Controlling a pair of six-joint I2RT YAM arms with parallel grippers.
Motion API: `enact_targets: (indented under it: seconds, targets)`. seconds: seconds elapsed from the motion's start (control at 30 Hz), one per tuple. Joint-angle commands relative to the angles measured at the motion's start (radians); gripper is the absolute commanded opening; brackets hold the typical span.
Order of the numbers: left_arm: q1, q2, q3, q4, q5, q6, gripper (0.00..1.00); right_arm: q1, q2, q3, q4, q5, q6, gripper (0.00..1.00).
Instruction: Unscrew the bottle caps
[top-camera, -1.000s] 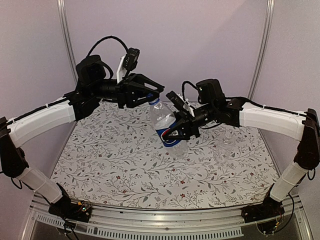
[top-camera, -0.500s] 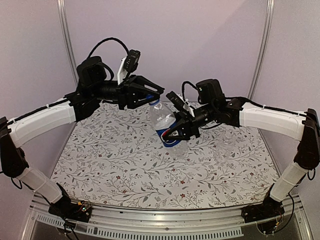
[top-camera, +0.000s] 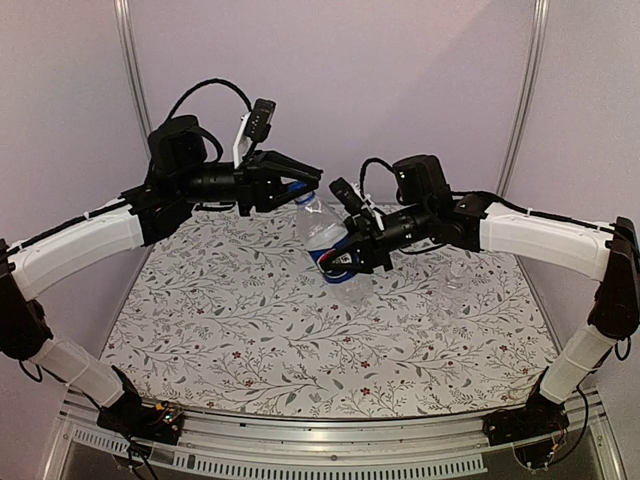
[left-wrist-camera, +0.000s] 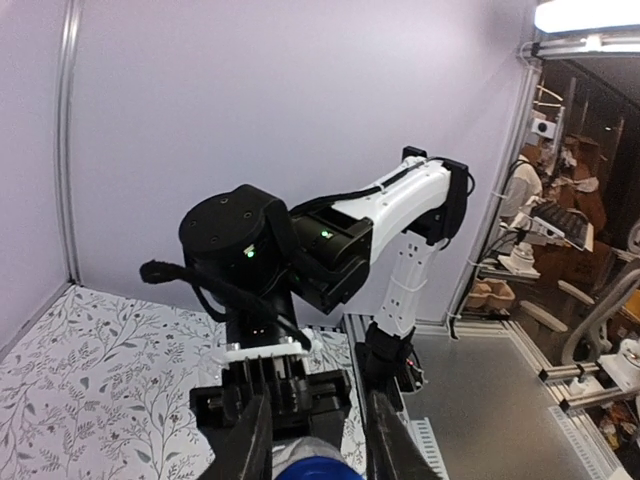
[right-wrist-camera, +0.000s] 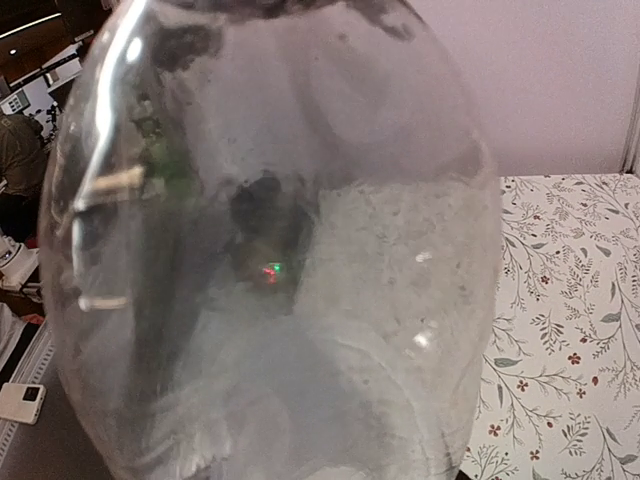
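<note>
The Pepsi bottle (top-camera: 322, 232), clear with a blue label band, is held tilted above the table. My right gripper (top-camera: 345, 262) is shut on its labelled lower body. In the right wrist view the bottle (right-wrist-camera: 300, 250) fills the frame and hides the fingers. My left gripper (top-camera: 303, 188) sits over the bottle's neck, shut on the blue cap (top-camera: 297, 188). In the left wrist view the blue cap (left-wrist-camera: 318, 470) lies between my two fingers (left-wrist-camera: 250, 440) at the bottom edge. The plain bottle (top-camera: 455, 270) stands on the table below my right arm in the top view, its whitish cap visible.
The table carries a floral cloth (top-camera: 250, 330). Metal frame posts (top-camera: 130, 60) stand at the back left and back right (top-camera: 525, 80), with purple walls behind. An aluminium rail (top-camera: 330, 435) runs along the near edge between the arm bases.
My left gripper has closed in on the blue cap and turned. The bottle top has shifted slightly left and up, and my right gripper has tilted with the bottle.
</note>
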Motion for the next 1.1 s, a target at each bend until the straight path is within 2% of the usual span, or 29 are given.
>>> enact_targets:
  seconds: [0.0, 0.2, 0.57, 0.7, 0.8, 0.93, 1.07]
  targets:
    - [0.0, -0.081, -0.041, -0.029, -0.242, -0.031, 0.13, -0.005, -0.009, 0.037, -0.04, 0.215, 0.039, 0.37]
    - [-0.051, -0.122, -0.038, -0.101, -0.558, -0.08, 0.12, -0.01, -0.002, 0.045, -0.047, 0.33, 0.07, 0.36]
    - [-0.084, -0.071, 0.07, -0.238, -0.867, -0.184, 0.12, -0.009, 0.008, 0.041, -0.043, 0.381, 0.07, 0.35]
    - [-0.097, -0.047, 0.097, -0.255, -0.935, -0.205, 0.12, -0.007, 0.009, 0.042, -0.032, 0.437, 0.081, 0.35]
    - [-0.101, -0.026, 0.121, -0.294, -0.936, -0.215, 0.12, -0.006, 0.009, 0.041, -0.024, 0.467, 0.082, 0.34]
    - [-0.101, -0.019, 0.129, -0.292, -0.936, -0.212, 0.13, -0.005, 0.007, 0.036, -0.014, 0.437, 0.076, 0.35]
    - [-0.102, -0.034, 0.117, -0.276, -0.929, -0.193, 0.19, -0.006, 0.0, 0.02, 0.001, 0.374, 0.061, 0.34]
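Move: My left fingers are already shut on the blue bottle cap, just about at the finger pads. The bottle hangs at a slant from it, its middle some 6 cm to the right, 9 cm lower and 3 cm nearer the base, where my right hand already grips the label. From my right hand the cap is about 3 cm forward, 6 cm left and 9 cm up. The clear bottle stands roughly 28 cm to its right, 2 cm nearer the base and 18 cm lower. Keeping the cap pinched, I swing my left hand forward about 9 cm and wind it counter-clockwise by some 45 degrees, its top leaning forward as its fingertips come round from pointing right. Alongside, my right hand keeps hold of the bottle, goes forward about 7 cm and turns clockwise, twisting the bottle against the cap; both ease to a stop. ##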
